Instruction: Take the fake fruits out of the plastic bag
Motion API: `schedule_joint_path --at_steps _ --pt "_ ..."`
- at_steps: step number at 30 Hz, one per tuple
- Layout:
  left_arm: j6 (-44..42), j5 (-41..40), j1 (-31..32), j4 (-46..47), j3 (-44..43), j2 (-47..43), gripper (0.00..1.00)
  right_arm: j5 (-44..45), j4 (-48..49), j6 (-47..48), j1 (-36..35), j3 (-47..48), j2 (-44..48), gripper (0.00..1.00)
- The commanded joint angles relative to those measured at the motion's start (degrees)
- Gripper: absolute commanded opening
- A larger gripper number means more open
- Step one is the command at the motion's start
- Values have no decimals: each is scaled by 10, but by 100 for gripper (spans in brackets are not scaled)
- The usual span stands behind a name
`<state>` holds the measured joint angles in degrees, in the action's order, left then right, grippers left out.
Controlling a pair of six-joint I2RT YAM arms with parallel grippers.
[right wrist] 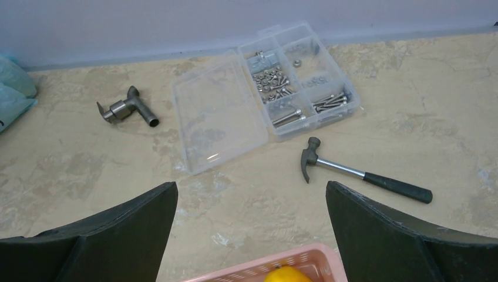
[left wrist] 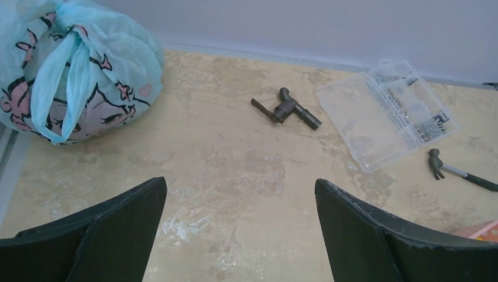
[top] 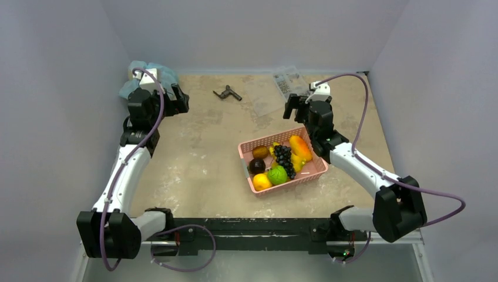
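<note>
The plastic bag (top: 148, 73) lies in the far left corner, pale blue with pink motifs, bulging, a loop handle hanging down its front. In the left wrist view the plastic bag (left wrist: 82, 70) fills the upper left; the right wrist view catches only its edge (right wrist: 13, 88). The fake fruits are in plain view in the pink basket. My left gripper (top: 178, 101) hovers just right of the bag, open and empty, its fingertips wide apart over bare table (left wrist: 241, 188). Open and empty as well, my right gripper (top: 293, 107) hangs over the basket's far edge (right wrist: 251, 191).
A pink slatted basket (top: 265, 138) holding grapes (top: 283, 157), a lime-green fruit (top: 277, 174) and other fruits sits centre right. At the back lie an open clear screw box (right wrist: 264, 94), a small hammer (right wrist: 364, 174) and a grey metal fitting (top: 227, 93).
</note>
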<state>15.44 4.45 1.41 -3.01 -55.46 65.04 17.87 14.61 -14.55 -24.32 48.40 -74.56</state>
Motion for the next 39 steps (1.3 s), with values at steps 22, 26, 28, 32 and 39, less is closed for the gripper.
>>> schedule_joint_path --at_steps 22,26,28,32,39 --pt "100 -68 -63 -61 -11 69 100 -150 -71 17 -4 72 -17 99" --pt "192 8 -127 -28 -6 126 100 -150 -71 23 -4 68 -6 99" --pt "234 43 -162 -9 -9 153 98 -148 -73 24 -4 66 -1 99" --pt "234 62 -191 17 -22 180 97 -160 -80 24 -4 75 -9 99" --pt "233 101 -211 32 -109 258 94 -173 -103 25 -5 104 -36 99"
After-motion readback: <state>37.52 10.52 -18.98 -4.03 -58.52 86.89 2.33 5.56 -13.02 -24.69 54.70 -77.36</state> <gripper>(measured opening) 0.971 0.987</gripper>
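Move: The tied plastic bag sits in the far left corner, about 22 cm ahead of the left hand, 18 cm to its left and 18 cm below. A dark pipe fitting lies on the table roughly 20 cm ahead of that hand, 11 cm to the right and 26 cm down, and the clear screw box stands some 17 cm farther right of the fitting and about level with it. From the right hand, the bag is around 20 cm ahead, 50 cm left and 13 cm below. The left hand, empty and wide open, heads for the plastic bag, first sinking, then sweeping left as it keeps going down, about 12 cm each way, with a last push of some 4 cm forward; on the way it swings counter-clockwise, tips its fingers down and rolls its left side low, about 25 degrees. The right hand, also open and empty, shifts roughly 5 cm left and turns counter-clockwise to face more towards the bag, then hovers high beyond the fruit basket, touching nothing. ##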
